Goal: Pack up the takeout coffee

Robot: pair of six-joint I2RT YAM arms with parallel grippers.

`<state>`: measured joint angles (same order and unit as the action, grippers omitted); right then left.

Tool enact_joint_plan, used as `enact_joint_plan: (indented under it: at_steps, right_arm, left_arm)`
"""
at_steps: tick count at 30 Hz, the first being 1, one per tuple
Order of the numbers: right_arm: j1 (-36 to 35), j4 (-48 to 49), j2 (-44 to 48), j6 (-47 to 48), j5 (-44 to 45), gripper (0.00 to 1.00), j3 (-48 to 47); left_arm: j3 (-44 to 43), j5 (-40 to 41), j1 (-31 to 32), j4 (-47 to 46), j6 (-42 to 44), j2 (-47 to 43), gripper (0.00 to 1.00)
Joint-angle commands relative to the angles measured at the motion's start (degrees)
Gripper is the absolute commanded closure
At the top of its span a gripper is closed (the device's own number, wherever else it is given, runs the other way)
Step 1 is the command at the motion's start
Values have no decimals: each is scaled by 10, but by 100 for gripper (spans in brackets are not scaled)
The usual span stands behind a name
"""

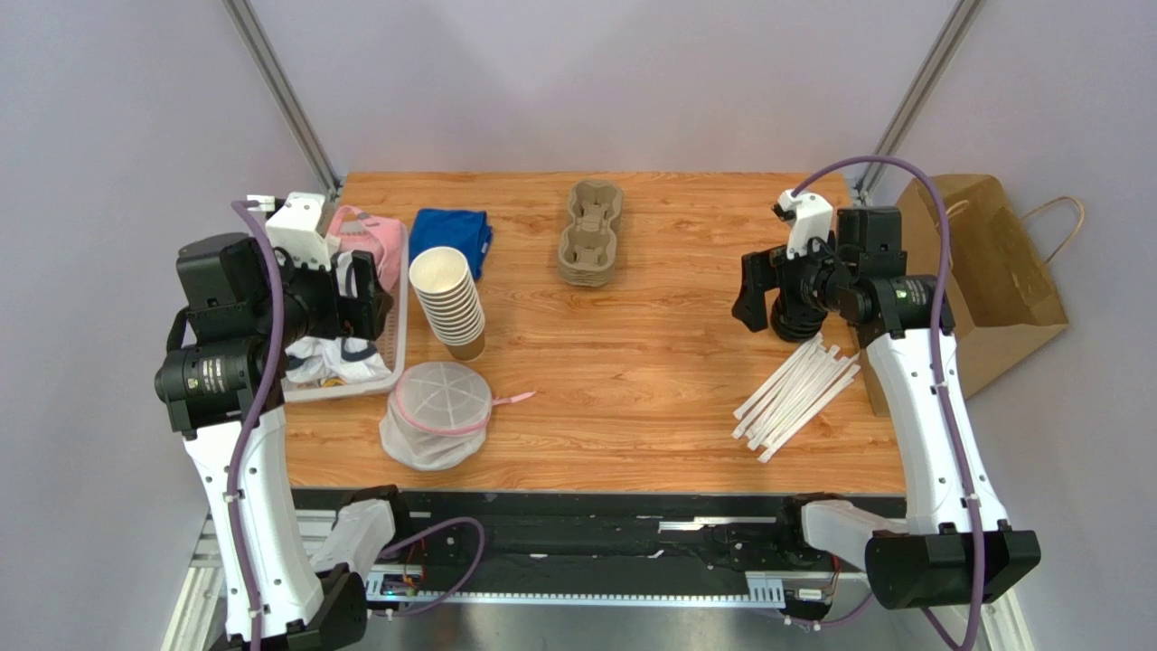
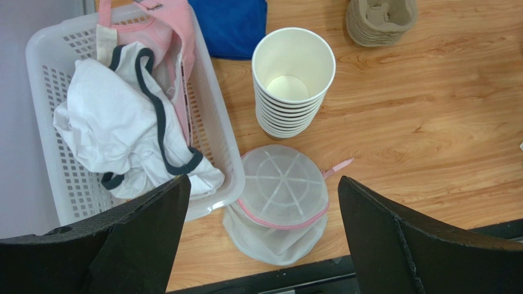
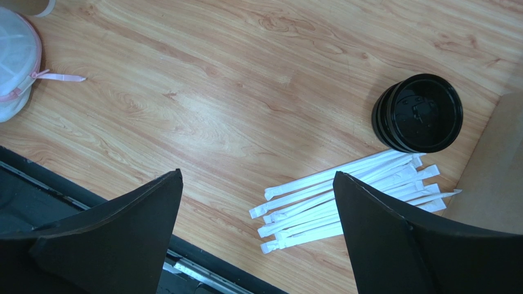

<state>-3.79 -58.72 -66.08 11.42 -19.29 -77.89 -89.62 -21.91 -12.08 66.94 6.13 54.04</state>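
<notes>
No lidded tan-brown cup shows in any view; the takeout coffee is hidden or out of view. A stack of lidless paper cups (image 1: 448, 301) stands left of centre, and it also shows in the left wrist view (image 2: 293, 79). A stack of black lids (image 3: 417, 113) sits next to wrapped straws (image 3: 350, 199) by the brown paper bag (image 1: 985, 278). A pulp cup carrier (image 1: 592, 231) lies at the back centre. My left gripper (image 1: 364, 292) (image 2: 263, 180) is open and empty above the basket's edge. My right gripper (image 1: 751, 292) (image 3: 258, 174) is open and empty above the straws.
A white basket (image 2: 221, 141) of clothes stands at the left edge. A white mesh bag with pink trim (image 2: 282, 196) lies at the front beside it. A blue cloth (image 1: 451, 231) lies behind the cups. The paper bag lies off the table's right edge.
</notes>
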Motion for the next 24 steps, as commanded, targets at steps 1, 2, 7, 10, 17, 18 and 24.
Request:
enact_joint_plan:
  at_steps: [1,2,7,10,17,18,24]
  right_arm:
    - [-2,-24,-13,20,-22,0,-11]
    - [-2,-25,-17,20,-28,0,-11]
    - [-2,-30,-30,14,-40,0,-8]
    - [-2,-32,-35,8,-38,0,-5]
    - [-1,-36,-47,-8,-57,0,-4]
    - [-2,-36,-48,-8,-60,0,-4]
    - [-3,-41,-41,-3,-51,0,0]
  left_arm:
    - [-33,12,0,8,30,26,1]
    - [-43,12,-1,14,33,34,1]
    - [-135,-20,-1,50,49,99,1]
    - [-172,-32,1,53,51,126,1]
    - [-214,3,61,68,56,200,9]
    - [-212,16,69,67,56,218,10]
    - [-208,44,104,60,42,283,34]
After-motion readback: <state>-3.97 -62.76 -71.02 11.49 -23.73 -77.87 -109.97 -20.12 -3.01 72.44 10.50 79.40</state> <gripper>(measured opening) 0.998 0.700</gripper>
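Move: The stack of paper cups stands some 13 cm ahead of the left hand and 5 cm to its right, its middle about 25 cm below. The mesh bag lies nearly under this hand, 2 cm to its right; the white basket is about 15 cm ahead and 15 cm left; the blue cloth lies around 29 cm ahead, 3 cm right. From the right hand, the cup stack is roughly 38 cm left, 8 cm ahead and 15 cm lower. Towards the stack of paper cups the left hand goes forward about 9 cm, rising some 3.5 cm on the way and then sinking back to its starting height as it drifts right. Its wrist tips down and turns clockwise about 10 degrees each, and the wide-open fingers begin closing late, touching nothing. The right hand sinks a little, tipping down, fingers still wide open. ##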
